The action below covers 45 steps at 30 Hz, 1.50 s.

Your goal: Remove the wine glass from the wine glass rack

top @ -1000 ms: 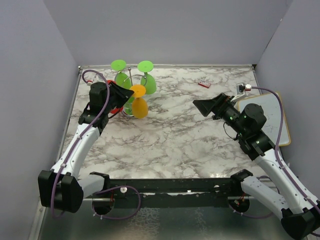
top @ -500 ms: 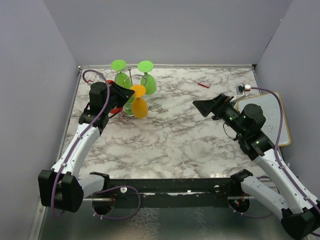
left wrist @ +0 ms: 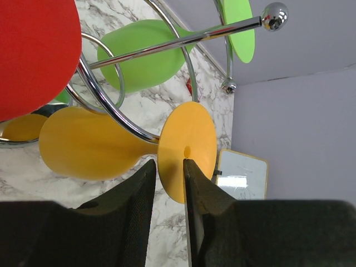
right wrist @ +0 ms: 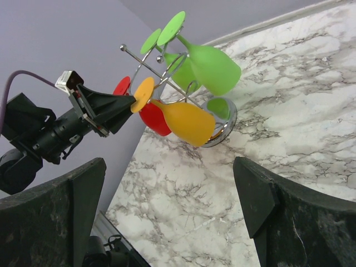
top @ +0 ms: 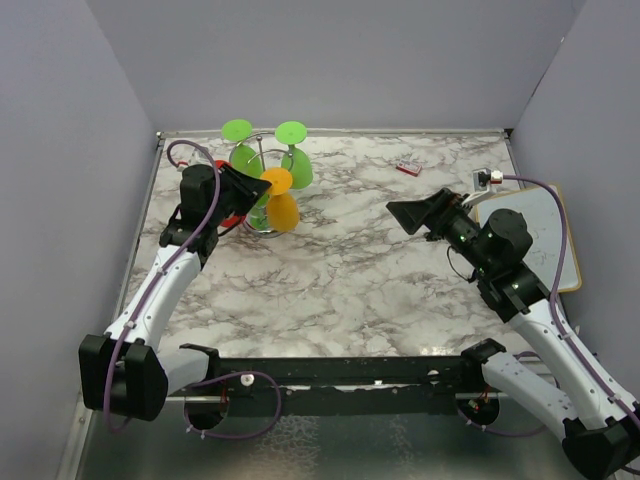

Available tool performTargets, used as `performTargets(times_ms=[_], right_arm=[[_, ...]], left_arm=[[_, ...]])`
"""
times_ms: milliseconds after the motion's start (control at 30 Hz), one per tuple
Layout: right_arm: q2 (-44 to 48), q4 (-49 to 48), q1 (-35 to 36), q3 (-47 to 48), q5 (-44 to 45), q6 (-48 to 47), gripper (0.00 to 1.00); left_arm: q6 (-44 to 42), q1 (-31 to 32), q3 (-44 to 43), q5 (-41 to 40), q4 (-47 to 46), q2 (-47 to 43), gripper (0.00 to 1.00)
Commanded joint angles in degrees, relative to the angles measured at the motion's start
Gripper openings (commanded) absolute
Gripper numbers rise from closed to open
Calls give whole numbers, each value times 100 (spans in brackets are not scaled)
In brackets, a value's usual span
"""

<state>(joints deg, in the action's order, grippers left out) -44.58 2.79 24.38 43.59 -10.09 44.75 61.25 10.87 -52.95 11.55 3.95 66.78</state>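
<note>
The wine glass rack (top: 262, 226) stands at the back left, a chrome wire stand with glasses hanging bowl-down from its arms (left wrist: 178, 41). An orange wine glass (top: 282, 213) hangs on its near side, tilted, bowl low and round foot (left wrist: 189, 139) toward my left arm. My left gripper (top: 262, 186) (left wrist: 169, 162) is still part open around the rim of that foot, one finger on each face of the disc. In the right wrist view the orange glass (right wrist: 183, 119) and the rack's base (right wrist: 227, 119) show from across the table. My right gripper (top: 396, 211) (right wrist: 169, 167) hangs open over mid-table, holding nothing.
Two green glasses (top: 296, 165) and a red one (left wrist: 33, 50) hang on the same rack, close round the orange one. A whiteboard (top: 530, 235) lies at the right edge, with a small red item (top: 407, 167) at the back. Purple walls enclose three sides.
The left jaws have narrowed a little on the orange glass's foot. Both arms stay almost where they were.
</note>
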Motion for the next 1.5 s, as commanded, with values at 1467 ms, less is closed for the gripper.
performTargets(times_ms=[1467], right_arm=[[200,47,23,-74,183,7,99]], left_arm=[[1079,-200,544,955,-1112,-585,0]])
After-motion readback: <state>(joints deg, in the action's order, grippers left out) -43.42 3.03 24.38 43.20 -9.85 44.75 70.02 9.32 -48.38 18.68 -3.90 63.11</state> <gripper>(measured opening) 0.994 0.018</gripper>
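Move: The orange wine glass hangs upside down on the rack. Its foot's middle is about 2 cm ahead of the left hand and 2 cm to its right, level with it, the near rim between the slightly open fingers. The red foot is some 9 cm left and 3 cm ahead of that hand; the nearer-right green foot is about 11 cm ahead and 5 cm right. From the right hand, the orange foot is about 27 cm left, 8 cm ahead and 4 cm lower. The orange foot's near rim gets pinched as the left fingers, already astride it, close from about a quarter open to nearly shut. While they close, the left hand starts up, then rises about 2.5 cm in all, drawing back 1.5 cm and slightly right, and rolls some 10 degrees so its left side dips. ##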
